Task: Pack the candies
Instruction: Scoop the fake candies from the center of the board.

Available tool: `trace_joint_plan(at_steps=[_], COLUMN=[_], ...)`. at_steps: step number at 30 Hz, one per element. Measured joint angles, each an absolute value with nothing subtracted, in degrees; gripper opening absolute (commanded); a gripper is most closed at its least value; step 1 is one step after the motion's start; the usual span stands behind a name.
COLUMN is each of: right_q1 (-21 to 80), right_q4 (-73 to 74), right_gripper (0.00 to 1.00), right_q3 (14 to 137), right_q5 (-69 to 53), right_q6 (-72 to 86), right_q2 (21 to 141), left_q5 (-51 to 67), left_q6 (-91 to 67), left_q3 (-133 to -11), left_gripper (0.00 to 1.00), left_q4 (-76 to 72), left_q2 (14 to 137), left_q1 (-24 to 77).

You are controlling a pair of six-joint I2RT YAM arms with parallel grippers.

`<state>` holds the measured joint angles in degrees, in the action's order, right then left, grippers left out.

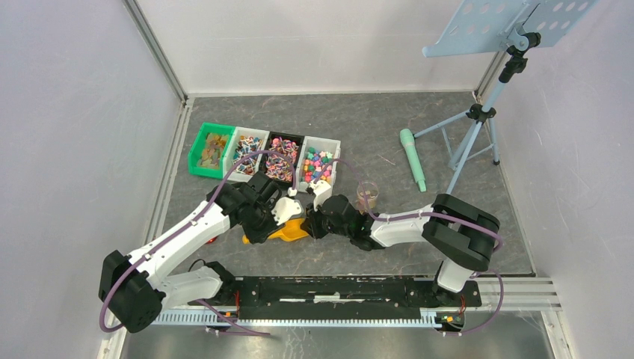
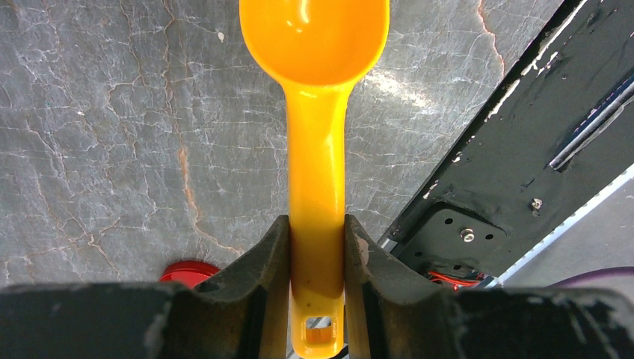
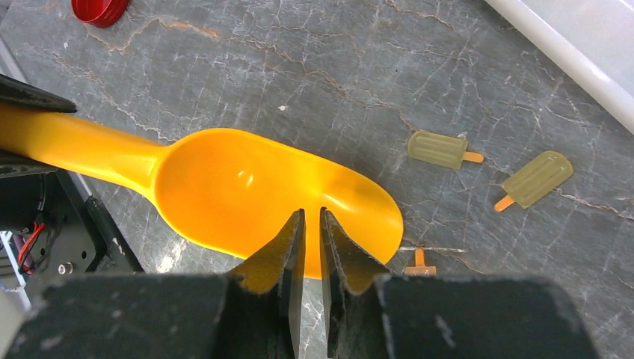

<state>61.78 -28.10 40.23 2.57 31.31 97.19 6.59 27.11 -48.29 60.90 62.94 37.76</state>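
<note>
My left gripper (image 2: 317, 224) is shut on the handle of the orange scoop (image 2: 315, 45), which lies level just above the grey table with an empty bowl (image 3: 239, 187). My right gripper (image 3: 312, 213) is at the bowl's near rim. Its jaws are shut to a thin slit with the rim seen between them. Three greenish lolly-shaped candies lie loose on the table beside the scoop: one (image 3: 437, 149), another (image 3: 537, 178), and a third (image 3: 419, 262) half hidden by my finger. More candies (image 1: 318, 164) fill the row of bins behind both grippers (image 1: 299, 221).
A green bin (image 1: 211, 149), a black bin and two white bins (image 1: 247, 153) stand in a row at the back left. A clear cup (image 1: 367, 196) stands right of them. A red lid (image 2: 185, 271) lies near the left arm. A teal tube (image 1: 412, 158) and a music-stand tripod (image 1: 478, 112) are at the right.
</note>
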Motion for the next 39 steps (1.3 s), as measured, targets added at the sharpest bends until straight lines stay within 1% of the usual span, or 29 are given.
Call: trace_joint_plan(at_steps=[4,12,22,32,39], right_q1=[61.52,61.01,60.73,60.75,60.93], right_q4=[-26.70,-17.85,-12.64,-13.30,-17.61], right_gripper=[0.19,0.20,0.20,0.18,0.18], right_q3=[39.88,37.32,36.60,36.60,36.73], right_q5=[3.75,12.86,16.19,16.40,13.76], right_q6=[30.70,26.24,23.70,22.85,22.98], right_q2=[96.05,88.75,88.58,91.50,93.45], left_q5=[6.57,6.81,8.08,7.64,7.62], left_q6=[27.11,27.14,27.16,27.16,27.14], left_q3=[-48.29,-48.29,-48.29,-49.12,-49.25], left_gripper=[0.02,0.02,0.02,0.02,0.02], left_q4=[60.69,60.69,61.12,60.82,60.47], left_q2=[62.94,62.02,63.66,67.99,69.06], left_q1=[37.76,37.76,38.39,38.41,38.85])
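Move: The brown candy lies on the board about 5 cm right of the right fingertips, 1 cm ahead and some 4 cm below. The scoop's bowl is about 4 cm left of those fingers, level with them and 2 cm lower. One olive candy lies 5 cm ahead and 1 cm right of them, the other 7 cm ahead and 5 cm right. From the left hand, the brown candy is roughly 19 cm right, 3 cm ahead and 8 cm below. Swing the nearly shut right fingers off the bowl, about 8 cm to the right and slightly forward, past the brown candy. Drop them some 3 cm behind it, tipping about 20 degrees, then start back left towards the scoop. Keep the left grip on the handle and lower the scoop about 1 cm with a slight tilt, its lip going down to the candy. ##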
